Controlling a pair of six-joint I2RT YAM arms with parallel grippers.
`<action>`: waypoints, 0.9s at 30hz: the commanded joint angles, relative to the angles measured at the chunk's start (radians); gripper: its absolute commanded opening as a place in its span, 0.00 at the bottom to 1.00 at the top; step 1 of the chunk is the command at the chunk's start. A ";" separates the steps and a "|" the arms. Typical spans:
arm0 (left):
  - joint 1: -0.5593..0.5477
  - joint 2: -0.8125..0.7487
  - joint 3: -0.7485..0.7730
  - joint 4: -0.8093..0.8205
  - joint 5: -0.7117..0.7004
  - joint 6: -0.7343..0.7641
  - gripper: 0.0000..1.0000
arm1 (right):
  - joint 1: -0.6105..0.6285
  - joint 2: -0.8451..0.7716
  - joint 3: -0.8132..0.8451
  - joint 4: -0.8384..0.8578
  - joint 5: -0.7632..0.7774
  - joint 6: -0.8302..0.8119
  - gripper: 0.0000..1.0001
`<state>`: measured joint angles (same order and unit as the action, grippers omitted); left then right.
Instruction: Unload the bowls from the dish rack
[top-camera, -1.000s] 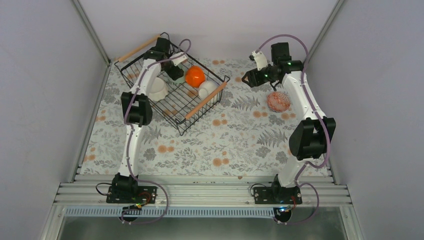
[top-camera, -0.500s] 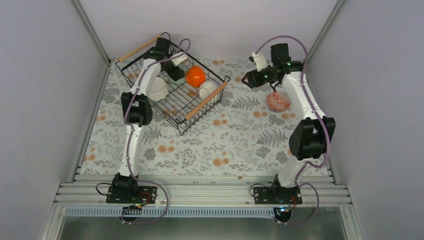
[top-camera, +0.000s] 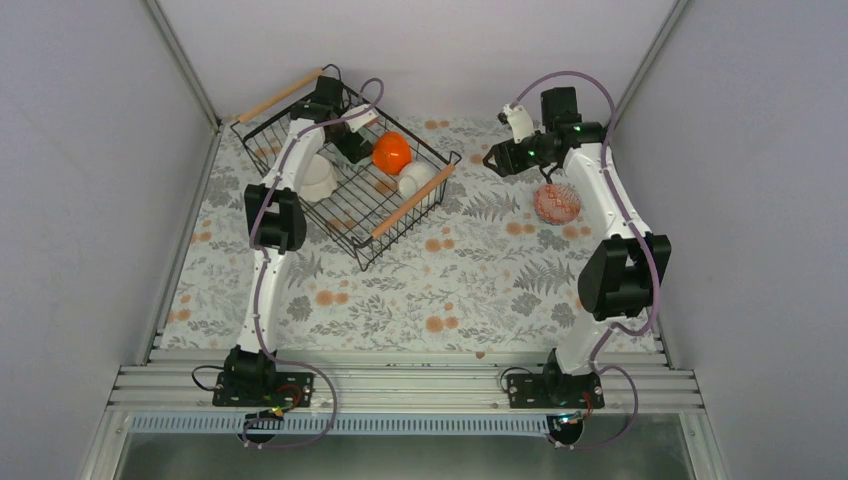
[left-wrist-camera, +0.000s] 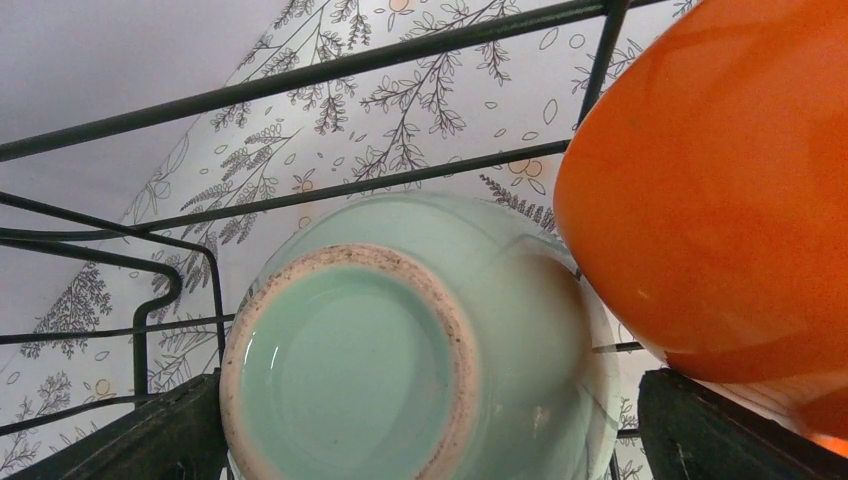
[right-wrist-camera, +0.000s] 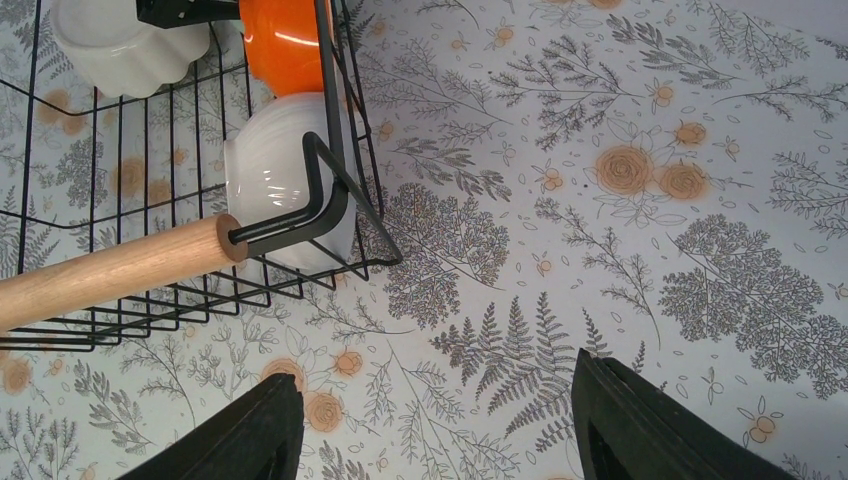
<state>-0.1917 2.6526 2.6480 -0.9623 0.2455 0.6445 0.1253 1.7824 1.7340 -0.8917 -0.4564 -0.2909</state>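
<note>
The dish rack (top-camera: 340, 205), black wire with wooden handles, stands at the back left. It holds an orange bowl (top-camera: 391, 152), a plain white bowl (top-camera: 413, 179) and a scallop-edged white bowl (top-camera: 316, 178). My left gripper (top-camera: 352, 146) is inside the rack beside the orange bowl. In the left wrist view it (left-wrist-camera: 430, 440) is open, its fingers straddling a pale green bowl (left-wrist-camera: 400, 350) whose foot faces the camera, with the orange bowl (left-wrist-camera: 720, 190) against the right side. A reddish patterned bowl (top-camera: 556, 203) sits upside down on the table. My right gripper (top-camera: 497, 160) is open and empty above the cloth.
The right wrist view shows the rack's corner (right-wrist-camera: 345, 215) and wooden handle (right-wrist-camera: 110, 270) at upper left, with the white bowl (right-wrist-camera: 265, 175) behind it. Grey walls close in the table on the left, the back and the right.
My left gripper has opened slightly wider around the green bowl. The right arm has hardly moved.
</note>
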 joint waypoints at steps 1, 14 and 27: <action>-0.016 -0.019 -0.009 0.020 0.045 -0.027 1.00 | 0.011 0.015 -0.015 0.012 -0.010 -0.012 0.65; -0.037 -0.037 -0.018 -0.125 0.112 0.049 0.76 | 0.016 0.042 0.007 0.000 -0.015 -0.012 0.65; -0.033 -0.047 -0.040 -0.120 0.130 0.042 0.47 | 0.023 0.038 0.010 -0.009 -0.010 -0.013 0.64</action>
<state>-0.1974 2.6076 2.6263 -1.0309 0.3058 0.6735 0.1375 1.8210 1.7267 -0.8955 -0.4564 -0.2920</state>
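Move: The green bowl lies upside down and tilted between the left hand's open fingers, its middle about 1 cm ahead and 1 cm left of the hand point and some 3 cm below. Close on its right is the orange bowl, about 9 cm right and 1 cm back from the hand; the white bowl is roughly 15 cm right and 8 cm back, the scalloped bowl 10 cm left and 7 cm back. From the right hand, the green bowl is about 17 cm ahead, 30 cm left and 16 cm lower. The green bowl's foot ring gets pinched between the left fingers, which close from wide open to about half while the hand draws back some 2 cm, about 1 cm right and 1 cm up, towards the orange bowl's side, barely turning. The empty right hand sinks about 2 cm beside the rack, its opening unchanged. ##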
